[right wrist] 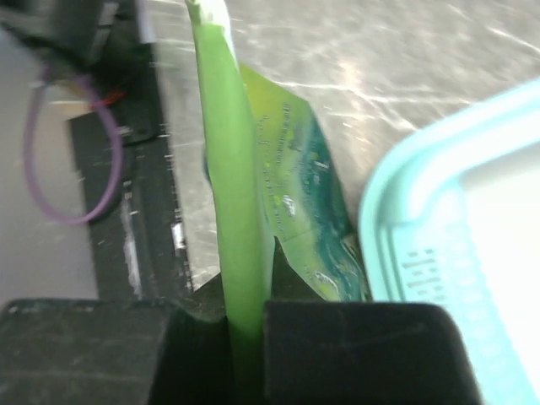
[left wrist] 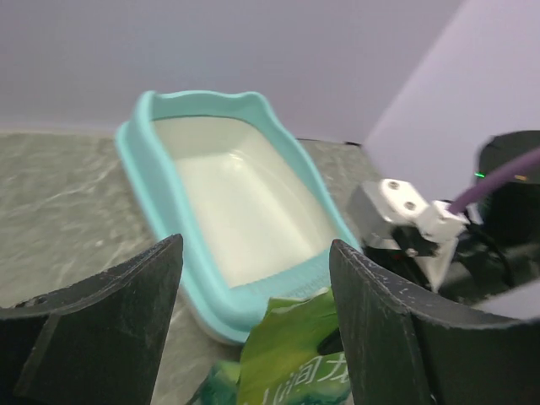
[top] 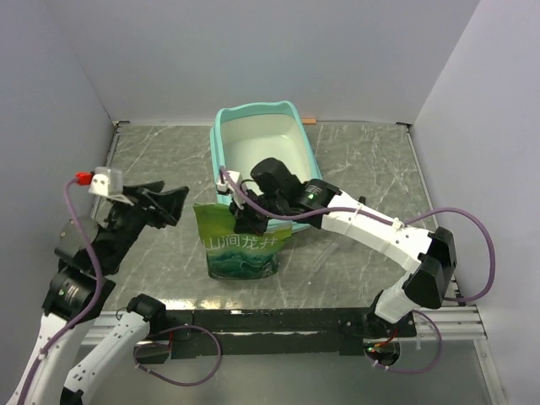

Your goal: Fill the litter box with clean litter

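Observation:
The turquoise litter box (top: 217, 143) lies at the back middle of the table, its whitish inside bare (left wrist: 228, 194). The clean litter is out of view. A glossy green printed bag (top: 243, 253) stands upright against the box's near end. My right gripper (top: 243, 213) is shut on the bag's top edge; in the right wrist view the green flap (right wrist: 226, 169) runs straight down between the closed fingers (right wrist: 245, 325). My left gripper (top: 175, 205) hangs open to the left of the bag, holding nothing. In the left wrist view its fingers (left wrist: 255, 245) frame the bag (left wrist: 291, 346) and the box rim (left wrist: 135, 143).
The table top is grey marbled stone (top: 371, 169), with white walls on three sides. A black rail (top: 278, 319) runs along the near edge, left of the bag in the right wrist view. The left arm's purple cable (right wrist: 76, 160) loops there. The box's corner (right wrist: 405, 219) sits right of the bag.

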Available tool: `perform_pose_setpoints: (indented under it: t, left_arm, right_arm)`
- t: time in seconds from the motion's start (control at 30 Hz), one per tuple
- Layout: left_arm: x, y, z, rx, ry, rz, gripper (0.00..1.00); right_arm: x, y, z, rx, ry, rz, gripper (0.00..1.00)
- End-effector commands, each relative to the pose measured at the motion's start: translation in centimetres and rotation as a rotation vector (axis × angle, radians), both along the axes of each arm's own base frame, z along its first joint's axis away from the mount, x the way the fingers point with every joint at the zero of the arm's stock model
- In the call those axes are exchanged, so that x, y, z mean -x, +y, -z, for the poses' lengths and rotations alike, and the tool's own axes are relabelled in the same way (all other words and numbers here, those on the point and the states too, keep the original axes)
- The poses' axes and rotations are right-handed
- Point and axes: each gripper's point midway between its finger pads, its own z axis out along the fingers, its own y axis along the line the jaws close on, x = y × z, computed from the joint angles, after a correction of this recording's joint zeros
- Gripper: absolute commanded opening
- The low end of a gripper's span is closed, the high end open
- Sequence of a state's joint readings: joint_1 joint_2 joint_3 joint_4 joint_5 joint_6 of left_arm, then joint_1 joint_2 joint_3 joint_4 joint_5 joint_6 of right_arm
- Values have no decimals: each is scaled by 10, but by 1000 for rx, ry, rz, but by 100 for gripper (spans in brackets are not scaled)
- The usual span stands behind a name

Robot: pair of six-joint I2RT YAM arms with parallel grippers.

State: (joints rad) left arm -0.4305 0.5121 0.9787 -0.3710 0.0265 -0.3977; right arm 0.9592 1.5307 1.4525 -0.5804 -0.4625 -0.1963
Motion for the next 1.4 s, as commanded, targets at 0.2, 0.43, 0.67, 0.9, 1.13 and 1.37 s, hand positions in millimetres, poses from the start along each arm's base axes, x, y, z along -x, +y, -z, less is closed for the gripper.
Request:
perform_pose_setpoints:
  t: [0.2,0.43,0.67,0.9,1.13,1.37]
  left_arm:
    - [10,54,21,-14,96,-257,77]
    - [7,47,23,-17,113,-229,76]
    - [5,47,24,-17,108,-234,77]
    - [2,47,26,-23,119,-242,76]
    - [8,53,25,-26,113,-259,77]
    - [7,50,33,-27,125,-245,76]
  right_arm:
    - [-36,11,-119,-131,-267,310,0]
    - [-25,4,-154,-195,-327,360,0]
    - [-8,9,-175,-264,-357,348,0]
    - [-20,14,-217,-327,-432,377,0]
    - [-16,22,-213,-347,-407,347,0]
    - [-2,45,-73,-198,-162,337,0]
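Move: The litter bag hangs from the right fingers, its middle about 12 cm below them, 3 cm back and 2 cm to the left. The litter box's middle lies some 23 cm ahead of the right hand, 5 cm to its right and 18 cm lower. From the empty left hand the bag's middle is roughly 5 cm back, 18 cm to the right and 27 cm below; the box's middle is about 21 cm ahead, 21 cm right and 33 cm below. The litter bag stays pinched by its green top edge in the shut right fingers. They nudge it slightly forward and back while the hand turns clockwise some 15 degrees, then jerk it up nearly 10 cm and bring it down again by about 4, drifting left. The open left hand draws left, away from the bag, and sinks about 4 cm. ##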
